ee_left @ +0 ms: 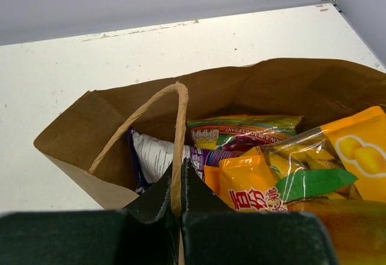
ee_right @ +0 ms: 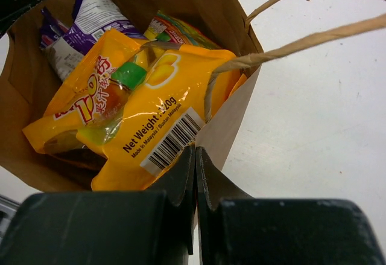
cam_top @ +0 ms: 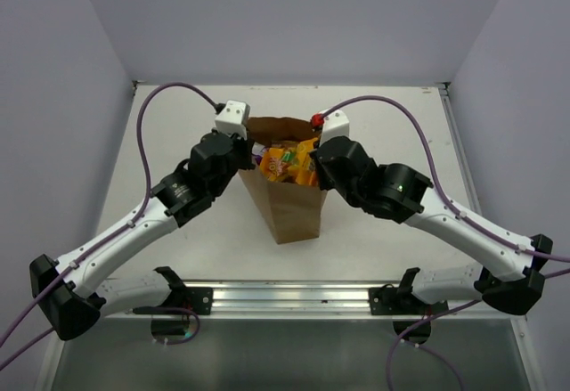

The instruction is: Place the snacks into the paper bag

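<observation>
The brown paper bag (cam_top: 289,213) stands open at the table's middle, between both arms. Inside it lie snacks: orange-yellow packets (cam_top: 287,163), a purple packet (ee_left: 158,155) and a multicoloured packet (ee_left: 241,131). My left gripper (cam_top: 252,156) is at the bag's left rim; in the left wrist view it (ee_left: 179,168) is shut on the bag's paper wall, with the twine handle (ee_left: 180,120) looping over its fingers. My right gripper (cam_top: 317,165) is at the right rim; in the right wrist view it (ee_right: 195,153) is shut on the bag's paper wall (ee_right: 238,123), beside the barcoded orange-yellow packet (ee_right: 151,120). The other handle (ee_right: 289,47) hangs free.
A small red thing (cam_top: 316,120) shows at the bag's far right rim, partly hidden. Purple cables (cam_top: 160,97) arc over both arms. The metal rail (cam_top: 294,297) runs along the near edge. Grey walls close in the white table (cam_top: 401,115).
</observation>
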`<state>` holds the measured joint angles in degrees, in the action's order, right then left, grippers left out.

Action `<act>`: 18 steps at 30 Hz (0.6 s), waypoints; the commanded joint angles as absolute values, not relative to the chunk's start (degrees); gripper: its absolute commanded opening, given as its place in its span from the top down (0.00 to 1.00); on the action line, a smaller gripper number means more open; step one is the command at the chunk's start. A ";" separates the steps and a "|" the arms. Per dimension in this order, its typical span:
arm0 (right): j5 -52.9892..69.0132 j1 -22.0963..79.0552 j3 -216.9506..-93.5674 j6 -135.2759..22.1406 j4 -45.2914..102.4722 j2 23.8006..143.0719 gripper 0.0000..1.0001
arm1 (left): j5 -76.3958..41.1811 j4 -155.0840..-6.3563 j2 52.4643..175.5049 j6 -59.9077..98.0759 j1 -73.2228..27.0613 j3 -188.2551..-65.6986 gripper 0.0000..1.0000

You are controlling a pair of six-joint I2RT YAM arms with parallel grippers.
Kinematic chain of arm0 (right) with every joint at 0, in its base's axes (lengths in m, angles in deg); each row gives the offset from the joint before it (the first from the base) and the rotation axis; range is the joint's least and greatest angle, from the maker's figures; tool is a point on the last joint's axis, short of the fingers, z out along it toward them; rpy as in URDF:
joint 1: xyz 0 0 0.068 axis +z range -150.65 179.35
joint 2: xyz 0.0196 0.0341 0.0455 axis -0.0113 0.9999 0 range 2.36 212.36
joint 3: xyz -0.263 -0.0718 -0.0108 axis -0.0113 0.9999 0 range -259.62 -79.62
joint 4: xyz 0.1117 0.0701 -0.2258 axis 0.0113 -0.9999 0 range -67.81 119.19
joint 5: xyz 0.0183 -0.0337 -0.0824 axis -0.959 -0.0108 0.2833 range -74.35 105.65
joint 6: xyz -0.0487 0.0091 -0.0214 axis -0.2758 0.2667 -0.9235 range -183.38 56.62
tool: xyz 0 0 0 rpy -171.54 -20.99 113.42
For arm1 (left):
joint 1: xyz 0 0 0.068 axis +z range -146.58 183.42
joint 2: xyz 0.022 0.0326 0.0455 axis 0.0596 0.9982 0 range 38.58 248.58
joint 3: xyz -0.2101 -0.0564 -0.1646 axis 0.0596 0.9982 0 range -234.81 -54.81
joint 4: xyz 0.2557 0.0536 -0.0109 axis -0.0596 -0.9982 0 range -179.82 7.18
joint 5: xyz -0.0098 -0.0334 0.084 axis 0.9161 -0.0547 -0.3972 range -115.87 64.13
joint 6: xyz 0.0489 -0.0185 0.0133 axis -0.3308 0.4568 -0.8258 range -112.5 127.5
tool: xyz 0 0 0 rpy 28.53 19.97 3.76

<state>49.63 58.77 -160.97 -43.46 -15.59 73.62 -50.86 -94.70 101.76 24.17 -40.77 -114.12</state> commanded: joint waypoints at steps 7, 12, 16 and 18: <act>51.68 59.03 -173.12 -45.98 -15.71 77.15 1.00 | -46.70 -92.39 106.42 18.32 -37.63 -128.95 1.00; 51.69 58.94 -173.95 -46.51 -16.52 76.54 1.00 | -43.37 -93.28 106.70 18.14 -37.63 -132.94 1.00; 51.43 59.03 -166.56 -44.32 -14.32 75.13 1.00 | -42.83 -92.14 102.49 19.89 -37.63 -126.98 1.00; 50.72 58.94 -163.14 -43.35 -13.45 75.30 1.00 | -42.66 -91.70 100.47 20.94 -37.71 -121.45 1.00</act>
<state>49.63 58.66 -166.08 -44.88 -20.18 76.64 -45.20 -98.31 105.47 19.58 -37.46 -125.04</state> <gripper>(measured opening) 0.008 0.009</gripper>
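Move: Both grippers already pinch the paper bag, left at its left-handle side, right at its near right edge. The bag's middle lies about 8 cm right and 13 cm below the left gripper, 1 cm ahead; from the right gripper, 9 cm left, 4 cm ahead and 13 cm below. The orange snack sits some 10 cm right, 1 cm ahead and 5 cm below the left gripper; the purple snack 4 cm right, 3 cm ahead, 8 cm below. Keep both grippers shut on the bag's opposite sides and jerk it upward: bring the left gripper up about 6 cm while reaching some 3 cm forward, then let it start back and down by a centimetre. Lift the right gripper only about 2.5 cm and sink it again almost to its starting height. ##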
